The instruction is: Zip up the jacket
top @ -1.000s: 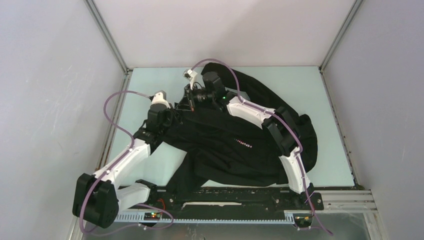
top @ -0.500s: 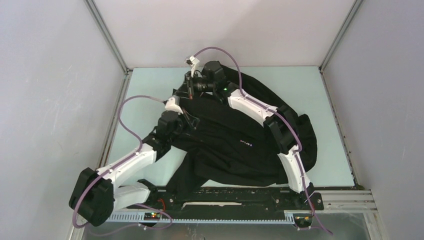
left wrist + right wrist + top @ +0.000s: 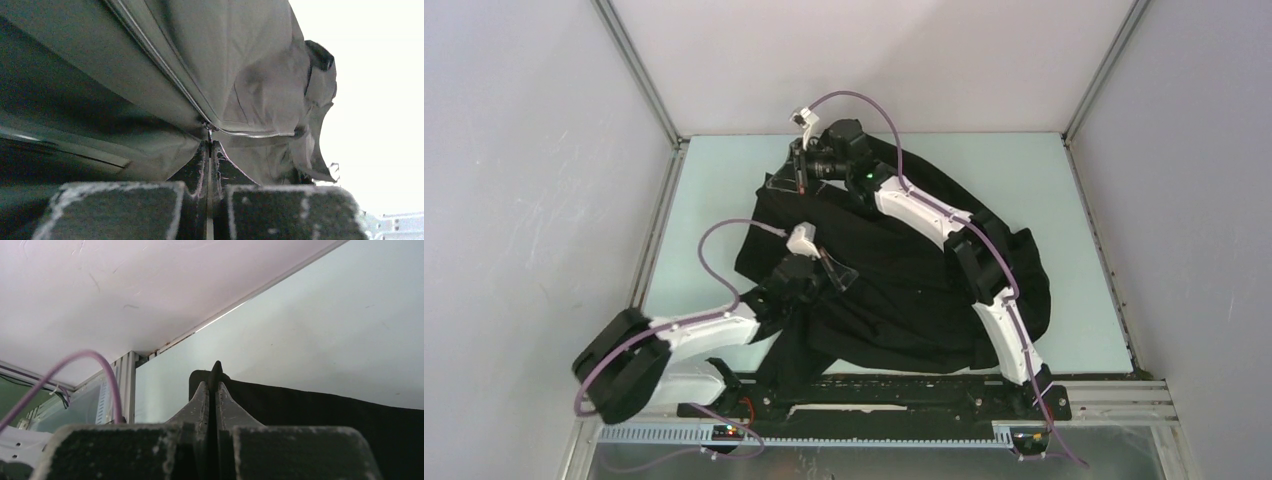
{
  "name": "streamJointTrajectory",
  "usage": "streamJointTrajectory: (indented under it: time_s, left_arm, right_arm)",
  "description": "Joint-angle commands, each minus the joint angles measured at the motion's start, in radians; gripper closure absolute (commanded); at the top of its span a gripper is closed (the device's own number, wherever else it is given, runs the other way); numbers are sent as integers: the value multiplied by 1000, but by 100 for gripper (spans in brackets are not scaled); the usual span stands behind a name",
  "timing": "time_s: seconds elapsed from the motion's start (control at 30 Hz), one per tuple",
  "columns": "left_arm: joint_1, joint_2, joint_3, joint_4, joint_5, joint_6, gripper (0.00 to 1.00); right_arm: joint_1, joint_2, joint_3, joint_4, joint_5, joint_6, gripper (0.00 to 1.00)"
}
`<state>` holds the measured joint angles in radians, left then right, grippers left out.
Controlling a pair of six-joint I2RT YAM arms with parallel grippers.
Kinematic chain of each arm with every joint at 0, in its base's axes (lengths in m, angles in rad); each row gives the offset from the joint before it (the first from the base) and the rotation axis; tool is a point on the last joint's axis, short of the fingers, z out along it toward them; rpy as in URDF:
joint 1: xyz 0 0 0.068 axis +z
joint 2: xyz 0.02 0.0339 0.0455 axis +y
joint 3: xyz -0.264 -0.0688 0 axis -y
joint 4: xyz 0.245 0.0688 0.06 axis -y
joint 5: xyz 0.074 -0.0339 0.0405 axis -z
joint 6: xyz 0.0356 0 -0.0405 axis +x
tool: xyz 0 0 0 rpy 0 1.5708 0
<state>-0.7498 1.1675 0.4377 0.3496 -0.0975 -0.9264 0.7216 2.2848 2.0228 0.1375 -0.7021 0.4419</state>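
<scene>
The black jacket (image 3: 904,290) lies spread over the pale table, bunched at the right under my right arm. My left gripper (image 3: 844,278) is over its near middle, shut on the small metal zipper pull (image 3: 209,134). In the left wrist view my left gripper (image 3: 209,145) has its pads pressed together, and the zipper line (image 3: 160,60) runs away to the upper left. My right gripper (image 3: 782,182) is at the jacket's far left end, shut on a thin fold of the jacket's edge (image 3: 216,367). The right gripper (image 3: 216,385) shows no gap beside the cloth.
Grey enclosure walls with metal corner posts (image 3: 639,80) surround the pale green table (image 3: 709,200). A purple cable (image 3: 107,375) loops by the right wrist. The black mounting rail (image 3: 904,385) runs along the near edge.
My left gripper has travelled from the jacket's left side toward the near middle, still shut. My right gripper has shifted slightly farther back, and the jacket's far end is drawn out flatter.
</scene>
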Motion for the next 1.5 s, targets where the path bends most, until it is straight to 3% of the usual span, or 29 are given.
streamJointTrajectory:
  time_s: [0.0,0.13,0.2,0.3,0.5,0.67,0.73,0.93,1.0,1.3,1.47]
  left_arm:
    - [-142,188,25,189,-9,-105,100]
    - [-255,352,24,474,-123,-211,100]
    - [-280,404,-20,664,-185,-234,100]
    - [-324,507,45,680,-140,-224,100]
    - [-393,744,183,745,-58,-280,100]
    - [-455,830,345,694,-34,-325,100]
    - [-499,856,430,626,-59,-373,100]
    - [-585,1045,664,666,-52,-597,100]
    - [-591,1076,688,665,-61,-631,100]
    - [-622,1037,771,336,-142,-715,100]
    - [-631,1040,698,403,-63,-774,100]
  right_arm:
    - [-43,-7,161,127,44,23,100]
    - [-82,34,359,-4,30,-18,100]
    - [-101,25,353,32,-22,-38,100]
    - [-111,-72,171,205,-57,-45,100]
    - [-55,-95,222,76,-19,-186,100]
    - [-47,-1,435,53,-63,-125,100]
    - [-45,6,444,94,-60,-103,100]
    - [-27,37,447,145,-95,-22,100]
    - [-14,53,453,122,-98,-33,100]
    - [5,143,494,162,-111,30,100]
    - [25,151,500,136,-120,11,100]
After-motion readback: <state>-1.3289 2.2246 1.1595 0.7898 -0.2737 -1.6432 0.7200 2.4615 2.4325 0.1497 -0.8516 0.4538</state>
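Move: The left hand already grips the zip pull; the jacket's collar end, where the zip leads, lies about 33 cm to its right, 11 cm back and 9 cm below. The chest print is some 14 cm right, 3 cm back and 10 cm down; the near sleeve about 12 cm left and 16 cm back, equally low. The right hand already pinches the hem corner at its fingertips, with the collar end roughly 47 cm right, 26 cm back and 21 cm below. Rightward and somewhat back, the left hand sweeps about 32 cm from mid-jacket to the collar end, fingers shut on the zip pull, dipping, rising, then ending some 5 cm lower while the wrist swings clockwise and rolls its left side down. Meanwhile the right hand keeps its pinch on the hem corner, goes forward and back about 5 cm while climbing some 14 cm, then sinks halfway, holding the jacket against the pull. ##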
